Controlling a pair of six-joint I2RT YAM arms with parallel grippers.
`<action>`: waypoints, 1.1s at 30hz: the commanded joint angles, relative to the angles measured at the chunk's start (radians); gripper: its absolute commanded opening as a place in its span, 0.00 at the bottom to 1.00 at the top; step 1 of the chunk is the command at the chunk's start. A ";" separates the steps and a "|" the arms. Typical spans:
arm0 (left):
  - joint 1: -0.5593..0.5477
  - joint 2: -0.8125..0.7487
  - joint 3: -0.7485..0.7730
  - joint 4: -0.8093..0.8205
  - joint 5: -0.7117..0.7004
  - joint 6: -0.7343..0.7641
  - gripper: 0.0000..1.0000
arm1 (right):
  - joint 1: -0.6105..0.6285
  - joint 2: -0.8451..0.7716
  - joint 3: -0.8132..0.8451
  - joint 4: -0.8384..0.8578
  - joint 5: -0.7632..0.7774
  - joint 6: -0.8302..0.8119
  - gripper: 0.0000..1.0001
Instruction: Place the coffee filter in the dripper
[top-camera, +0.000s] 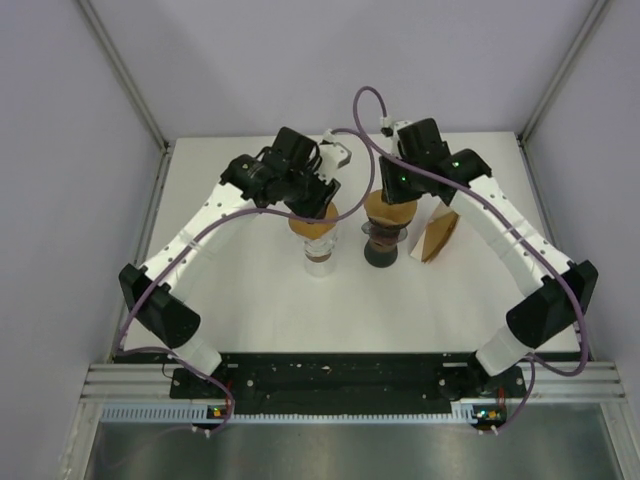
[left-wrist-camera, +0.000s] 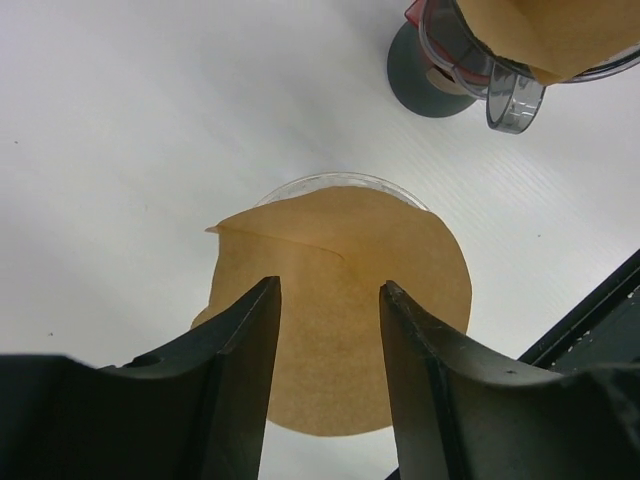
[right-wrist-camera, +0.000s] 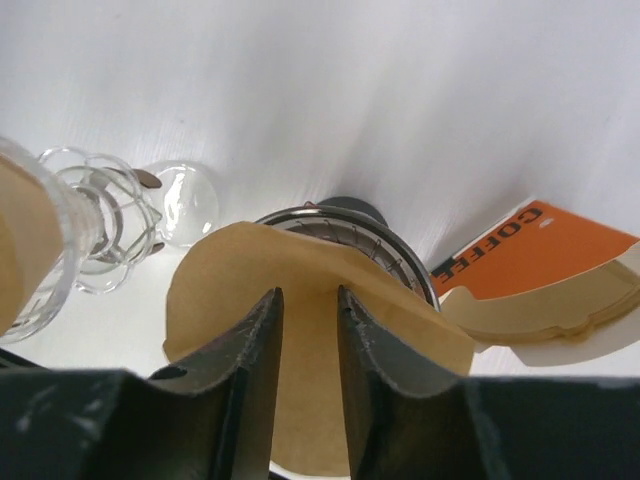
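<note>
A brown paper coffee filter (left-wrist-camera: 340, 260) lies folded over the rim of a clear glass dripper (left-wrist-camera: 330, 182), standing left of centre (top-camera: 318, 255). My left gripper (left-wrist-camera: 330, 292) hovers just above it, open, and the paper shows through the gap. A second brown filter (right-wrist-camera: 300, 260) rests tilted on the metal-rimmed dark dripper (right-wrist-camera: 410, 262), which stands right of centre (top-camera: 384, 245). My right gripper (right-wrist-camera: 310, 295) is right over that filter with its jaws a little apart. The paper lies beneath them, not pinched.
An orange and white coffee filter pack (right-wrist-camera: 545, 262) with more filters sticking out leans to the right of the dark dripper (top-camera: 438, 236). The two drippers stand close together. Grey walls enclose the white table (top-camera: 250, 300) on three sides.
</note>
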 joint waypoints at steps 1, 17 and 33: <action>0.037 -0.080 0.102 -0.028 0.040 0.014 0.54 | 0.012 -0.102 0.117 0.009 -0.017 -0.046 0.38; 0.441 -0.267 -0.008 0.168 -0.073 -0.077 0.99 | -0.285 -0.328 0.038 0.276 0.179 -0.017 0.99; 0.755 -0.401 -0.744 0.764 -0.086 -0.136 0.99 | -0.473 -0.556 -0.810 0.788 0.156 0.023 0.99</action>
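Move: Both my empty hands hover over the two coffee filters already placed. The clear dripper's filter is about 8 cm under my left hand, 1 cm ahead and 2 cm left; the dark dripper's filter is about 8 cm under my right hand, 2 cm ahead and 1 cm right. From my right hand, the clear dripper's filter is some 18 cm left, 2 cm back; the filter packet is roughly 14 cm right, 3 cm ahead, on the table. I back both hands off the seated filters, straight up first and opening wide. My left hand climbs about 12 cm while swinging out to the left, twisting some 50 degrees counter-clockwise. My right hand rises 18 cm, fingers tipping up, then sweeps right past the filter packet, turning clockwise. Both end dropping steeply, slightly below their starting height. ##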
